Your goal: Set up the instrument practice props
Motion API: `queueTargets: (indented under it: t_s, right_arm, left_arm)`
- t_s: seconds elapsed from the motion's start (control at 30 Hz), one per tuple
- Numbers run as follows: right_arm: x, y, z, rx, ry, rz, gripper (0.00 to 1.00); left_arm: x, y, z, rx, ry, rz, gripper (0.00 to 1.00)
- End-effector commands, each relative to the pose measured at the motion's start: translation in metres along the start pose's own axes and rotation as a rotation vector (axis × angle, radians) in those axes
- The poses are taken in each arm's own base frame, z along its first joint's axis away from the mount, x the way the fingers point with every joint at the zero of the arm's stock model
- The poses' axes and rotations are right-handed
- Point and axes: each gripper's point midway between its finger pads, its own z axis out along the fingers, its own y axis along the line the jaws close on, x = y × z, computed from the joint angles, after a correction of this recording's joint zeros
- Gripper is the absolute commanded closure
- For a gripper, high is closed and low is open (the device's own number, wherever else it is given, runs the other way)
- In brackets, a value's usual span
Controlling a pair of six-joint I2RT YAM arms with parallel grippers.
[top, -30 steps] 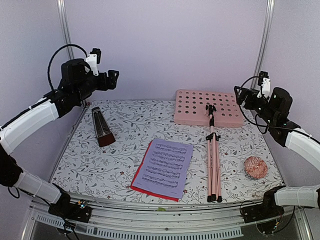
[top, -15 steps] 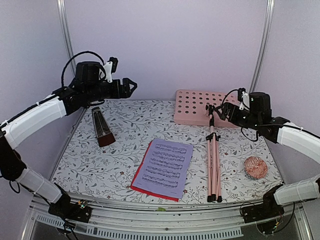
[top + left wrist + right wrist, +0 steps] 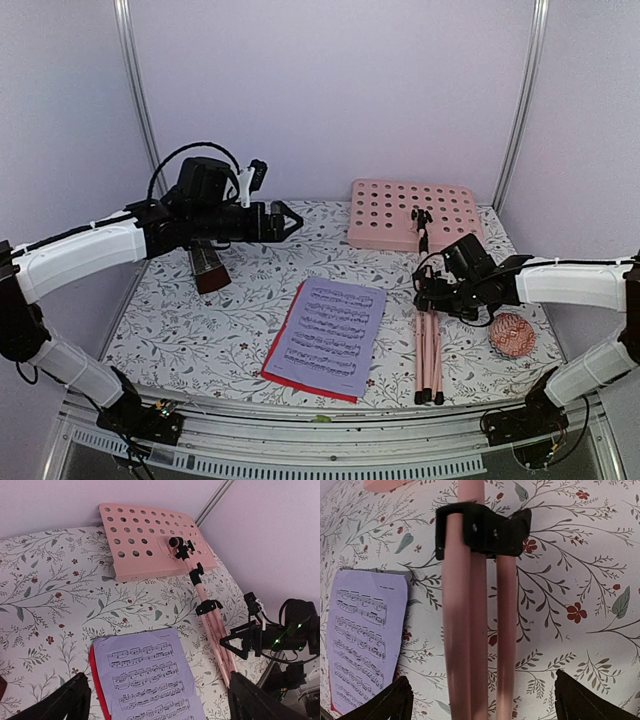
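Observation:
The pink music stand lies flat on the floral cloth, its folded legs (image 3: 428,345) pointing to the near edge. Its perforated desk (image 3: 400,215) leans at the back wall. A lilac sheet (image 3: 330,335) of printed music lies on a red sheet (image 3: 277,350) left of the legs. The dark brown metronome (image 3: 207,270) stands at the left, partly hidden by my left arm. My left gripper (image 3: 290,222) hangs open in the air, facing the sheets (image 3: 150,680) and the desk (image 3: 150,540). My right gripper (image 3: 425,292) is open, low over the legs (image 3: 470,630), with one finger on each side of them.
A pink knitted ball (image 3: 510,335) sits at the right, close under my right forearm. A black collar (image 3: 482,527) clamps the legs just ahead of my right fingers. Lilac walls and two metal posts (image 3: 140,100) close the back and sides.
My left gripper has swung right and out from the left wall over the table. My right gripper has dropped from the right wall down to the stand's legs. Both stay open.

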Motion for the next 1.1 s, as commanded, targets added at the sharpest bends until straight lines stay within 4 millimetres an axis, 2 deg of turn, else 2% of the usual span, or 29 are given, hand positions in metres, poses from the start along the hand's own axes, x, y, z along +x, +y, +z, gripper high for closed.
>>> queueTargets:
  t_s: [0.0, 0.2, 0.4, 0.77, 0.87, 1.0, 1.07]
  right_arm:
    - [-0.010, -0.002, 0.018, 0.067, -0.023, -0.049, 0.00]
    - [-0.019, 0.002, 0.043, 0.108, -0.037, -0.080, 0.01]
    - [-0.024, 0.006, 0.051, 0.118, -0.035, -0.096, 0.10]
    - [-0.008, 0.007, 0.067, 0.100, 0.019, -0.081, 0.28]
    - [-0.006, 0.011, 0.069, 0.087, 0.028, -0.084, 0.36]
    - [-0.011, 0.019, 0.068, 0.062, 0.027, -0.103, 0.60]
    - [-0.015, 0.024, 0.064, 0.047, 0.021, -0.112, 0.69]
  left_arm:
    - [-0.006, -0.015, -0.006, 0.067, -0.045, -0.012, 0.04]
    - [-0.013, -0.018, 0.010, 0.093, -0.057, -0.049, 0.04]
    - [-0.012, -0.014, 0.023, 0.088, -0.056, -0.081, 0.04]
    - [-0.011, -0.002, 0.041, 0.091, -0.024, -0.143, 0.04]
    - [-0.009, 0.002, 0.047, 0.099, -0.009, -0.161, 0.04]
    - [-0.009, 0.005, 0.054, 0.122, 0.002, -0.193, 0.04]
    - [-0.008, 0.006, 0.057, 0.135, 0.013, -0.211, 0.04]
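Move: The folded pink music stand runs lengthwise under the right hand. The stretch of its tubes to be gripped is about 4 cm ahead, 1 cm left and 5 cm below, with the black clamp roughly 4 cm beyond that. From the right hand, the sheet music lies some 24 cm left and 7 cm back, and the pink coil about 19 cm right and 7 cm back. For the left hand, the grip stretch is roughly 32 cm right, level ahead, and 24 cm down. The right fingers come to pinch the stand's pink tubes from both sides just behind the black clamp. The hand first sinks, then slides forward along the stand, then settles lower, about 5 cm down and 4 cm forward in all, while the wide-open fingers close to about half. The open left hand drifts some 5 cm forward, down and right through the air, towards the stand. ##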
